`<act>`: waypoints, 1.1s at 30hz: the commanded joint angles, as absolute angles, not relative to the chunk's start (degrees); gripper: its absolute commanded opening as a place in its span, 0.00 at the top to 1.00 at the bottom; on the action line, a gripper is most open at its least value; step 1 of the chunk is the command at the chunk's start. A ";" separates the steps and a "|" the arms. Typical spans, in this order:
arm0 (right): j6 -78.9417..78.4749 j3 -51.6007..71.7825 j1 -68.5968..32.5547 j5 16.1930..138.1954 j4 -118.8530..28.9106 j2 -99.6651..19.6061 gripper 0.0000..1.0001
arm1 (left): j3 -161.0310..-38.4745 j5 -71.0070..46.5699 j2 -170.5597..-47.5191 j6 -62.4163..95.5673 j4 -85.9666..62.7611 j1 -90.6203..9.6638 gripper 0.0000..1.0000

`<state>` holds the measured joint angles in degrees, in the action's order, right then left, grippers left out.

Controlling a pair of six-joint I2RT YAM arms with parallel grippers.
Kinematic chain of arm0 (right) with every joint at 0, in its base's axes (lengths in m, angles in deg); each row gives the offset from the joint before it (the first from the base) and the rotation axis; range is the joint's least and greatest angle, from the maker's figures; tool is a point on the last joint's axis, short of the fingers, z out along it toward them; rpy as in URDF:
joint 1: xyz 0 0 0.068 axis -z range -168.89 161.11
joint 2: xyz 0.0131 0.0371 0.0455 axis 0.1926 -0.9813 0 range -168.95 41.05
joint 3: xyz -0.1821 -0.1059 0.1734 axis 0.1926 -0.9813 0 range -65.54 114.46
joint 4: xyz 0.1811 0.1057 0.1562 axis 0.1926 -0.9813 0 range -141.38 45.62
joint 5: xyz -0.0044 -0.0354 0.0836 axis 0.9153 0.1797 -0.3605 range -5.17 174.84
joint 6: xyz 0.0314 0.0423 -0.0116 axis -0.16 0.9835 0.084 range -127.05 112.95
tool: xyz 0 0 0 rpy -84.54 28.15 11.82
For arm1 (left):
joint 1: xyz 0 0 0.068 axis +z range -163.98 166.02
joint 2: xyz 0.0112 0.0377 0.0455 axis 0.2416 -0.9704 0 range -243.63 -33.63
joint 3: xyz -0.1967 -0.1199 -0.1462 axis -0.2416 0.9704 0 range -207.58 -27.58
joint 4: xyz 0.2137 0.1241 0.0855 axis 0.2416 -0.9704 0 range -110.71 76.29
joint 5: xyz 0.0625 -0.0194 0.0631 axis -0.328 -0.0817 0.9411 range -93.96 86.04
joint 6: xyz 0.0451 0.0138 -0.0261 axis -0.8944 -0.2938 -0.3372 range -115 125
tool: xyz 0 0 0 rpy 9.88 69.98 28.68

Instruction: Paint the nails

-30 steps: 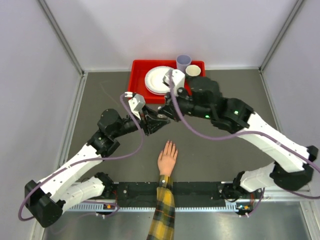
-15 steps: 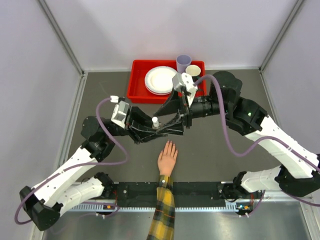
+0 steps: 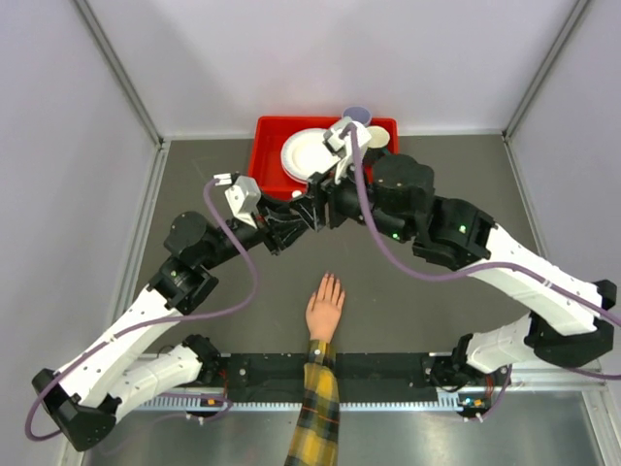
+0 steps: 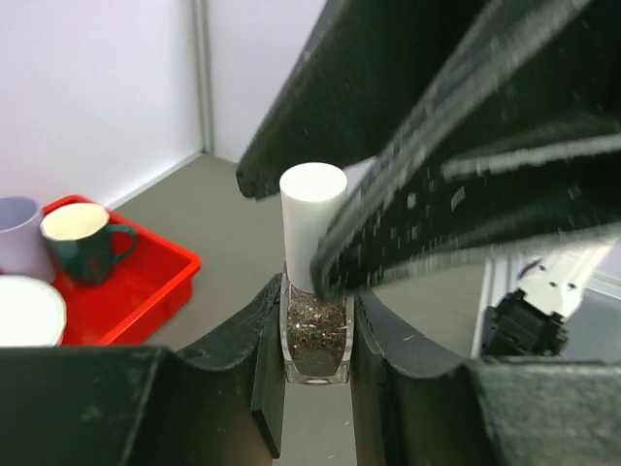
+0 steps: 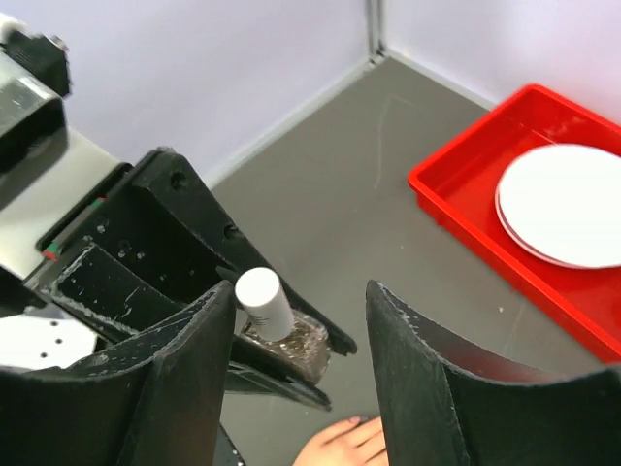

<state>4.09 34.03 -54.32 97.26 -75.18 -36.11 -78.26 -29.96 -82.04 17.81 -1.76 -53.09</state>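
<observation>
My left gripper (image 4: pixel 315 361) is shut on a small clear bottle (image 4: pixel 315 335) of dark glitter polish, and its white cap (image 4: pixel 312 218) stands up out of the jaws. My right gripper (image 5: pixel 301 291) is open, its fingers (image 4: pixel 437 146) on either side of the cap (image 5: pixel 264 303) and wider than it. The peach hand (image 3: pixel 325 311) with a plaid sleeve (image 3: pixel 315 417) lies flat on the table, nearer than both grippers (image 3: pixel 301 209). Its nails (image 3: pixel 330 280) point away from the arm bases. One nail (image 5: pixel 355 420) shows below the bottle in the right wrist view.
A red tray (image 3: pixel 267 165) at the back holds white plates (image 3: pixel 306 153), a purple cup (image 4: pixel 15 233) and a dark green mug (image 4: pixel 82 238). The right arm's wrist hangs over the tray's front. Pale walls close off the table on three sides.
The right gripper's jaws have opened. Both grippers have risen, and the right one now sits over the bottle's cap. The hand has not moved.
</observation>
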 commanded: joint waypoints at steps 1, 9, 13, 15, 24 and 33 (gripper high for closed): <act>3.68 38.16 -56.74 106.10 -73.38 -39.00 0.45 | -80.05 -24.44 -82.06 16.16 -1.75 -53.27 1.00; 0.34 39.75 -58.24 108.04 -73.73 -41.13 0.91 | -79.70 -23.11 -82.32 17.21 -2.01 -53.27 1.00; -2.64 38.52 -58.06 102.45 -74.43 -39.81 1.00 | -79.88 -28.28 -82.50 16.78 -1.58 -53.27 1.00; -6.33 35.99 -57.28 95.59 -73.65 -37.53 1.00 | -80.14 -38.90 -82.76 16.77 0.52 -53.27 1.00; -9.86 29.19 -44.98 34.51 -68.01 -31.89 1.00 | -80.84 -73.46 -85.66 33.28 17.66 -53.35 1.00; -7.93 30.44 -43.39 34.11 -68.63 -33.04 1.00 | -84.19 -65.32 -84.00 23.46 3.88 -53.27 1.00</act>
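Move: The white bottle cap sits just off the right fingertips, about 1 cm back, 2 cm to the left and 1 cm lower, between its open fingers. From the left hand, which already holds the bottle, it is some 3 cm straight up. Far below the right hand, roughly 36 cm down, the human hand's middle lies about 9 cm back and 2 cm to the right; the red tray's middle is about 26 cm ahead, laterally level. Ease the right gripper a couple of centimetres left, forward and down and pinch its fingers shut on the cap while the left keeps its hold on the bottle. Then swing both hands back together about 12 cm, yawing the left clockwise some 45 degrees and the right counter-clockwise nearly 60, so as to unscrew the cap. ##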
